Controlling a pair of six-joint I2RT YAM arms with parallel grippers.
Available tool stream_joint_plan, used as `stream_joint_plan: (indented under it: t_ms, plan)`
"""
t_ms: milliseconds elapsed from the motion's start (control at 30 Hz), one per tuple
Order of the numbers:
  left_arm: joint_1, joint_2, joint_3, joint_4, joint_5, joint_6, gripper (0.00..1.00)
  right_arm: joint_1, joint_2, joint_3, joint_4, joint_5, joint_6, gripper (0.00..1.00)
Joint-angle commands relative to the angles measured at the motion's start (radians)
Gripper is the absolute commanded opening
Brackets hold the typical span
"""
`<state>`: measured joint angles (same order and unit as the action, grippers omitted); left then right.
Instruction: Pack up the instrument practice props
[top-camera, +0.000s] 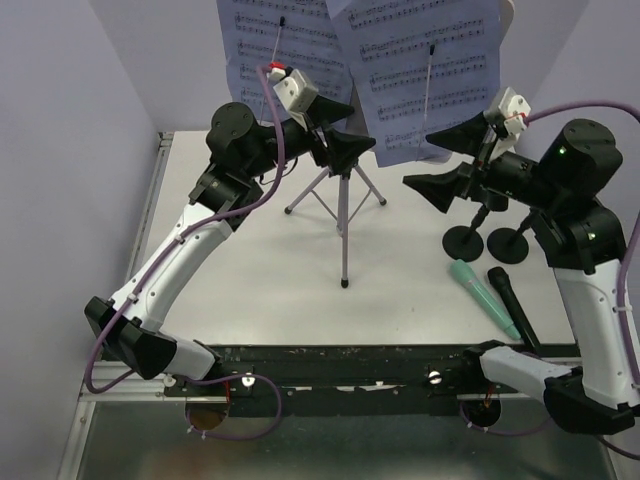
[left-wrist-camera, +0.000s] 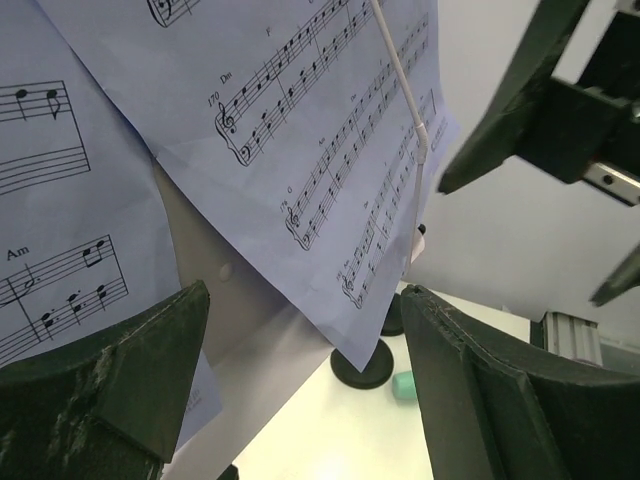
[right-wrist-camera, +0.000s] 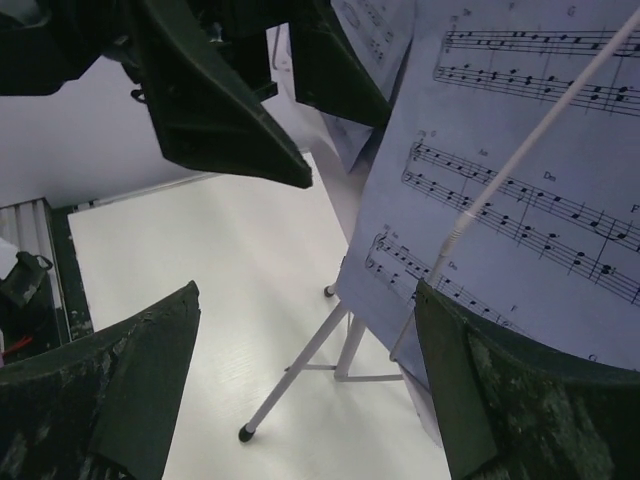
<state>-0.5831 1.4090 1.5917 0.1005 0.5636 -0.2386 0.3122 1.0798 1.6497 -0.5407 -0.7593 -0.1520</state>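
A silver tripod (top-camera: 343, 215) stands mid-table and carries printed sheet-music pages (top-camera: 415, 70) on its desk. My left gripper (top-camera: 350, 128) is open just left of the pages' lower edge; a page corner (left-wrist-camera: 300, 150) hangs above its gap (left-wrist-camera: 305, 300). On the pages' right side my right gripper (top-camera: 440, 160) is open, and a page (right-wrist-camera: 520, 200) lies by its right finger (right-wrist-camera: 308, 295). Two short black round-based poles (top-camera: 464, 240) stand at the right. In front of them lie the mint-green microphone (top-camera: 483, 296) and the black microphone (top-camera: 512, 300).
Thin white wire holders (right-wrist-camera: 520, 160) press the pages against the desk. The tripod's legs (right-wrist-camera: 300, 370) spread over the white table. A metal rail (top-camera: 150, 200) runs along the table's left edge, with lilac walls behind and to the left. The arms' bases sit on the dark front bar (top-camera: 340, 365).
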Motion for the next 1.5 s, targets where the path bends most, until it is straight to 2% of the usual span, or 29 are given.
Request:
stream_joint_plan:
  t_ms: [0,167,533,733,900,1100,1133,1233,1300,1467]
  plan:
    - [-0.004,0.03,0.03,0.045,-0.008,-0.065,0.88,-0.004,0.037,0.064,0.11,0.049,0.094,0.95]
    - [-0.004,0.07,0.057,0.071,0.035,-0.09,0.82,-0.002,0.069,0.074,0.148,0.054,0.095,0.95]
    - [-0.004,0.139,0.129,0.099,0.064,-0.105,0.65,-0.002,0.155,0.111,0.26,-0.046,0.146,0.95]
    - [-0.006,0.166,0.157,0.11,0.062,-0.114,0.51,-0.002,0.164,0.107,0.291,-0.084,0.193,0.93]
    - [-0.003,0.179,0.169,0.12,0.062,-0.126,0.4,-0.002,0.121,0.131,0.272,0.053,0.163,0.93]
    - [-0.004,0.192,0.177,0.148,0.091,-0.126,0.16,-0.002,0.101,0.144,0.168,0.267,0.036,0.93]
    - [-0.003,0.194,0.177,0.153,0.094,-0.125,0.14,-0.002,0.109,0.145,0.15,0.282,0.026,0.93]
    - [-0.003,0.194,0.18,0.156,0.096,-0.125,0.1,-0.004,0.135,0.15,0.114,0.287,0.028,0.93]
    - [-0.004,0.194,0.183,0.156,0.096,-0.122,0.01,-0.004,0.152,0.147,0.114,0.249,0.037,0.93]
    - [-0.004,0.191,0.183,0.154,0.093,-0.12,0.0,-0.004,0.203,0.159,0.148,0.161,0.092,0.93]
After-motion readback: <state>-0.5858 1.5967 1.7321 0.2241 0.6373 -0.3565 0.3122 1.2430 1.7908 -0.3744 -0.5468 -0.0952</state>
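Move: The left hand hangs open at the left edge of the right-hand music sheet, roughly 3 cm to its right, 2 cm ahead and about level. The pale page rod lies some 8 cm to that hand's right, 3 cm ahead and 3 cm higher; the left-hand sheet's middle is about 10 cm left, 7 cm ahead and 5 cm up. For the open right hand, the page rod is about 6 cm ahead, 3 cm above and straight in line sideways; the right sheet's left edge is some 5 cm left and 5 cm ahead. The left fingers shut fully and pinch the left edge of the right-hand sheet near its lower corner, the hand easing about 4 cm right and forward onto it. Meanwhile the wide-open right hand goes forward about 7 cm and up 5 cm, topping out and dipping slightly at the end, turning some 10 degrees clockwise to bring its fingers around the page rod. ##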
